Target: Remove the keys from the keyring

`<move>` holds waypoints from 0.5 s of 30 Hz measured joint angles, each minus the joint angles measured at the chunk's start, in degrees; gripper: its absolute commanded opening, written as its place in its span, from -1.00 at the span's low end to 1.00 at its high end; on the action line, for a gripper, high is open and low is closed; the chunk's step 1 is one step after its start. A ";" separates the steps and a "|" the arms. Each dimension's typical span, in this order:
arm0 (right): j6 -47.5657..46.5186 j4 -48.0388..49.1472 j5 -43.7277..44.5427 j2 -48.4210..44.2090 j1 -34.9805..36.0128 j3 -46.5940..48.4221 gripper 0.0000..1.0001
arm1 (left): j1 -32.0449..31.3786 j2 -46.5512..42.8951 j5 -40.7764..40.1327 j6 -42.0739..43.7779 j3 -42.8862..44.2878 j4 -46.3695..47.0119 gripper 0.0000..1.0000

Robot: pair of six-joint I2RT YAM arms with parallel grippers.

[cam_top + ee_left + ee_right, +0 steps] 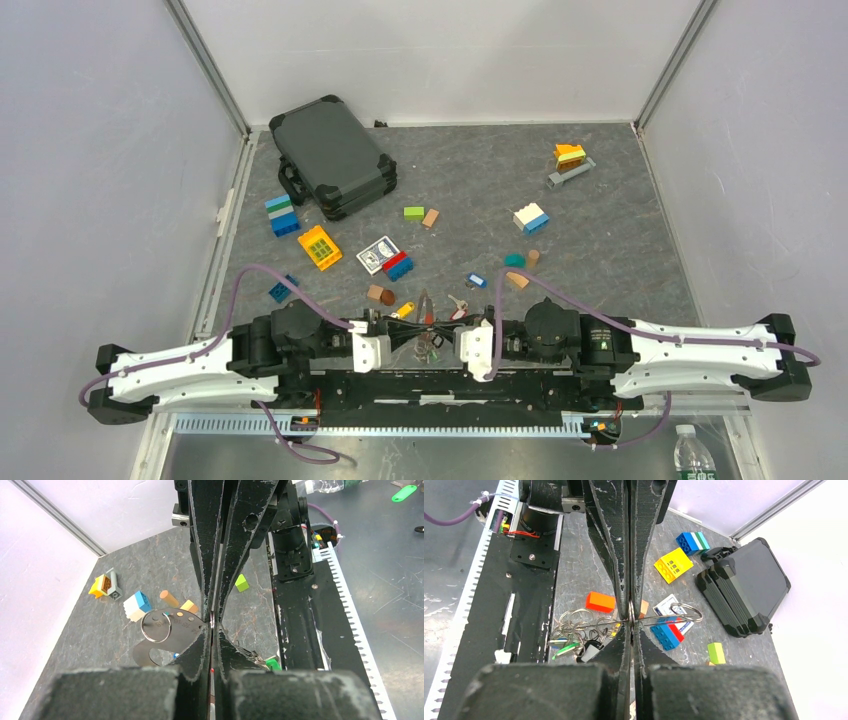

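The keyring (686, 611) is a small metal ring pinched upright at the tips of my right gripper (631, 620), which is shut on it. A bunch of keys (574, 641) on small rings, with green, black and yellow heads, hangs left of the fingers. My left gripper (212, 622) is shut too, with a thin metal edge pinched at its tips. A flat metal tag (167, 632) with a small ring sticks out on its left, and a green key (272, 664) on its right. From above, the left gripper (418, 340) and the right gripper (445, 338) meet tip to tip near the table's front edge.
A black case (333, 155) lies at the back left. A card box (378, 254), a yellow block (320, 247), a red and blue block (399, 266) and other coloured blocks are scattered over the grey mat. A small blue-headed key (477, 281) lies loose beyond the grippers.
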 measured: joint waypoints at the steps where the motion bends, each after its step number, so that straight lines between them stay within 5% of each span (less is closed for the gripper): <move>1: -0.02 -0.02 -0.09 -0.20 0.00 -0.02 -1.00 | -0.02 0.00 0.04 0.00 -0.11 0.31 -0.95; 3: -0.02 -0.07 -0.17 -0.39 0.00 -0.02 -1.00 | -0.02 0.00 0.02 0.00 -0.28 0.79 -0.94; 8: -0.02 -3.32 0.09 0.24 0.00 1.57 -1.00 | -0.04 0.59 -0.68 0.00 -0.39 0.63 -0.51; 15: 1.31 -16.52 4.39 7.17 0.00 12.11 -1.00 | -0.04 2.67 -3.74 0.17 1.66 -4.20 -0.43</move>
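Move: The keyring is pinched between the two hands' meeting fingertips, about 1 cm to the left hand's right and 1 cm to the right hand's left, level with both. From the left hand, the hanging keys lie some 4 cm back, 1 cm right and 3 cm lower. The metal opener plate sticks out about 4 cm ahead and 1 cm right, and the yellow tag lies about 2 cm ahead, 4 cm left and 25 cm below on the table. Left fingers open off the keyring, dipping 1.5 cm and forward; right keeps pinching it, easing forward 1 cm. ##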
